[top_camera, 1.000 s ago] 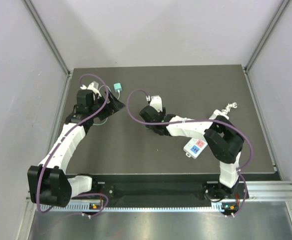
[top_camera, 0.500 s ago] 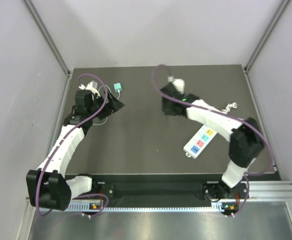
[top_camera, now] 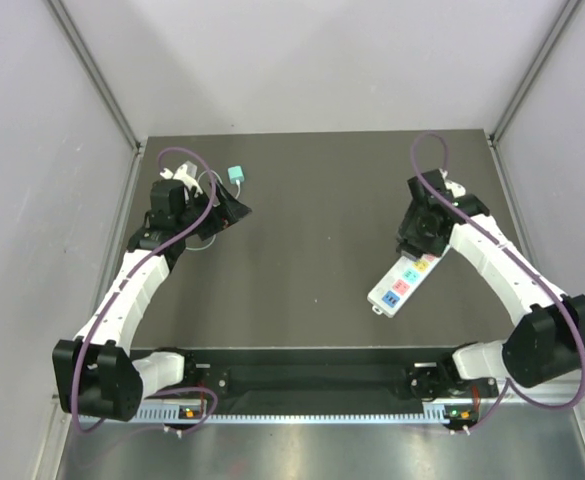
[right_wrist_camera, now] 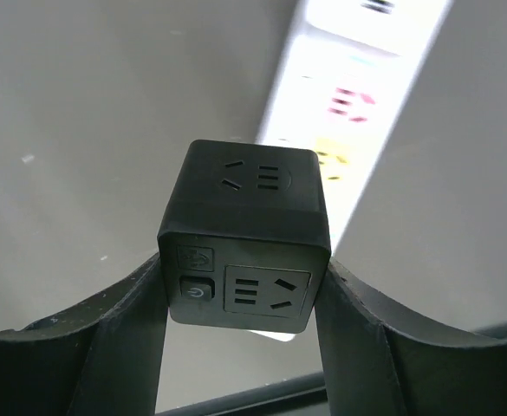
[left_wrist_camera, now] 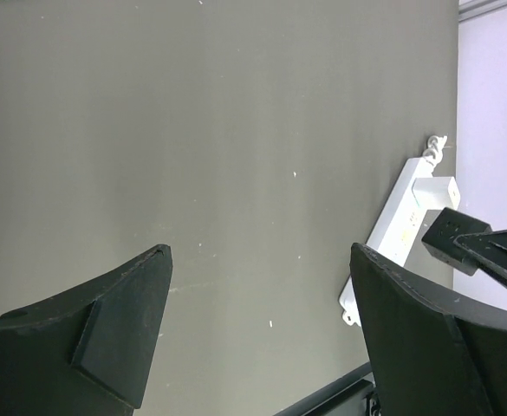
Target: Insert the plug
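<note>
My right gripper [top_camera: 417, 236] is shut on a black cube plug adapter [right_wrist_camera: 244, 236] with sockets and a power button on its faces. It holds the cube just above the far end of the white power strip [top_camera: 402, 281], whose coloured socket labels show below the cube in the right wrist view [right_wrist_camera: 348, 95]. The strip lies on the dark mat at the right. My left gripper [top_camera: 234, 208] is open and empty at the far left. Its wrist view shows the strip [left_wrist_camera: 393, 227] far off and my right gripper [left_wrist_camera: 478, 247] above it.
A small teal plug [top_camera: 235, 174] with a thin white cord lies at the far left by my left gripper. The strip's coiled white cord end [left_wrist_camera: 436, 146] lies at its far end. Grey walls enclose the mat [top_camera: 312, 290] on three sides.
My right arm has swung from the mat's centre to the right with the black cube, ending over the far end of the power strip. The left arm has stayed still.
</note>
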Controlling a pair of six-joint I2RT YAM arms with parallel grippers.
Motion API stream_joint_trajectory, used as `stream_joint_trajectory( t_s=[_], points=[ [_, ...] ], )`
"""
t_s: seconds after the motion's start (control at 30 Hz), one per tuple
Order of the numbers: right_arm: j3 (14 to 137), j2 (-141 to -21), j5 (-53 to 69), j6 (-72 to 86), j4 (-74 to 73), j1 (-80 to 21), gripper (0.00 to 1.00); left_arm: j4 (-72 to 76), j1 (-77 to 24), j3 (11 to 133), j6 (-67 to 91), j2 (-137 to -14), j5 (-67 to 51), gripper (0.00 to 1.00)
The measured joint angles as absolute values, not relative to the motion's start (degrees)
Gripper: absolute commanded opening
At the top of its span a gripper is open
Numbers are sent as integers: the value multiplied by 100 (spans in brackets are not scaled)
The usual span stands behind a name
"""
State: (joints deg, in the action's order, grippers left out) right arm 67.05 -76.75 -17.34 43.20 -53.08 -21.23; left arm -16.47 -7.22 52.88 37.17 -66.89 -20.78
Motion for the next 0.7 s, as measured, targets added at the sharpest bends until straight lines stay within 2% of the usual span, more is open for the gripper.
stream_joint_trajectory(
  t_s=[0.3, 0.7],
  points=[
    [6257, -7644, -1092, 4143, -5655, -451, 0, -1647, -722, 5288, 3715, -6685, -2075, 88],
    [6213, -7863, -635, 4062, -5537, -180, 0, -1643, -722, 5288, 3715, -6611, -2078, 88]
  ],
)
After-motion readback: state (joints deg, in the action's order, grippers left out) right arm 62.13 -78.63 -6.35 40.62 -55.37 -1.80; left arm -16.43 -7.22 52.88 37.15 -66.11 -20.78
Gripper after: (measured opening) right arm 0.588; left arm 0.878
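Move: The black cube is already pinched in the right hand; the power strip's yellow outlet, the one it seems bound for, lies about 6 cm to this hand's right, 1 cm nearer the base and some 10 cm below. On the strip's far end, a white plug sits roughly 4 cm ahead and 11 cm right; the near blue outlet is about 9 cm back and 1 cm left. From the idle left hand the yellow outlet is about 38 cm right and 5 cm back. Still gripping the black cube, the right hand sweeps about 7 cm to its right, drawing back some 2 cm and sinking about 4 cm, to bring the cube over the middle of the power strip close to the yellow outlet, the sideways run slowing and easing back left by under a centimetre while it keeps sinking. On the way the wrist swings some 15 degrees clockwise and tips about 10 degrees more steeply down; the fingers keep their hold, and no touch of cube on strip can be made out. ##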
